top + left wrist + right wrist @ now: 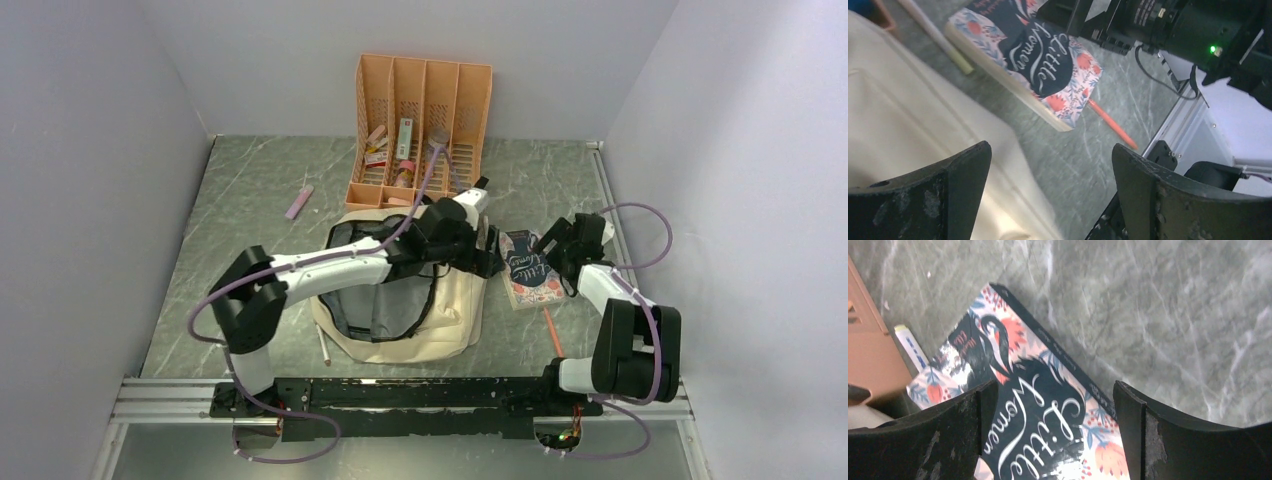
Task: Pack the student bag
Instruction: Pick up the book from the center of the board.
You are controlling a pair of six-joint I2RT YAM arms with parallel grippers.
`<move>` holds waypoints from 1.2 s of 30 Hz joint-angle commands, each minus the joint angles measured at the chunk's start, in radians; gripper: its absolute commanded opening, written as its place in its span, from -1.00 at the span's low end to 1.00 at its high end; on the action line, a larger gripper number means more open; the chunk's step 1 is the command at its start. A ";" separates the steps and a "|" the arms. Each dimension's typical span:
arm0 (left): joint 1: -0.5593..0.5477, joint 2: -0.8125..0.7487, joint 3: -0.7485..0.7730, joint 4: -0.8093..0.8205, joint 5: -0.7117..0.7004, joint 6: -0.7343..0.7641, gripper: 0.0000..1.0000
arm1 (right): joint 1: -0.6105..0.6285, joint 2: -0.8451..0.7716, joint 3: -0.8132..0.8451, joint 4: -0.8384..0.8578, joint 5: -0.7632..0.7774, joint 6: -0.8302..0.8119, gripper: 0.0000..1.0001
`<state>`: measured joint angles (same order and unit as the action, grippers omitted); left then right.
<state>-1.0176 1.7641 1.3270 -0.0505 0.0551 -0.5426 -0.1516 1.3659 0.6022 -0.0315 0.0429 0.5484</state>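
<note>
The student bag (440, 320) lies flat mid-table, cream fabric with its grey-lined mouth (375, 300) unzipped and facing left. My left gripper (492, 262) hovers at the bag's right edge, open and empty. In the left wrist view, the left gripper (1050, 165) has cream fabric (908, 125) under one finger and bare table under the other. A floral "Little Women" book (530, 272) lies just right of the bag. My right gripper (549, 247) hangs open over the book. In the right wrist view, the right gripper (1053, 410) has the book cover (1043, 405) below its spread fingers.
An orange slotted organiser (420, 125) with small items stands at the back. An orange pencil (553, 332) lies near the book, a white pen (323, 342) by the bag's left corner, a pink strip (299, 201) at the back left. A white marker (910, 347) lies beside the book.
</note>
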 commanded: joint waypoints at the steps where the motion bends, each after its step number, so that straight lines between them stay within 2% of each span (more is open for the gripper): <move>1: -0.041 0.104 0.089 0.068 -0.029 -0.091 0.88 | -0.006 -0.074 -0.058 -0.052 -0.039 -0.003 0.77; 3: -0.052 0.155 0.132 0.058 -0.032 -0.119 0.89 | -0.006 -0.097 -0.085 -0.055 -0.067 -0.003 0.77; 10: -0.081 0.362 0.374 -0.151 -0.078 -0.160 0.89 | -0.012 -0.130 -0.121 -0.096 -0.115 0.004 0.69; 17: -0.081 0.443 0.412 -0.193 -0.123 -0.182 0.89 | -0.019 -0.199 -0.143 -0.120 -0.213 0.042 0.37; 23: -0.066 0.487 0.432 -0.234 -0.185 -0.188 0.90 | -0.030 -0.186 -0.160 -0.118 -0.183 0.029 0.37; 31: -0.021 0.570 0.475 -0.182 -0.078 -0.163 0.86 | -0.044 -0.165 -0.176 -0.082 -0.218 0.029 0.20; 36: -0.021 0.600 0.492 -0.140 -0.031 -0.145 0.84 | -0.055 -0.136 -0.176 -0.069 -0.233 0.019 -0.01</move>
<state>-1.0492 2.3173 1.7840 -0.2165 -0.0292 -0.7181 -0.1959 1.2068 0.4397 -0.1246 -0.1493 0.5694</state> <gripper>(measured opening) 0.925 0.527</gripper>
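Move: Behind and to the left of the right hand lies the book, its middle about 4 cm back, 6 cm left and 3 cm below; from the left hand it is some 4 cm ahead, 12 cm right and 16 cm down. From the right hand, the pale marker is about 7 cm ahead and 11 cm left, the orange pen 18 cm back and 1 cm left. The open bag's middle is 16 cm left of the left hand, level with it. Drawing back about 6 cm, the right hand also slides 3 cm left and sinks slightly along the book's spine side, fingers narrowing with one over the cover and one outside the spine. The left hand swings right and down over the book's bag-side edge, then keeps sinking and edges forward, about 13 cm lower in all, fingers wide open and tipping more downward. ##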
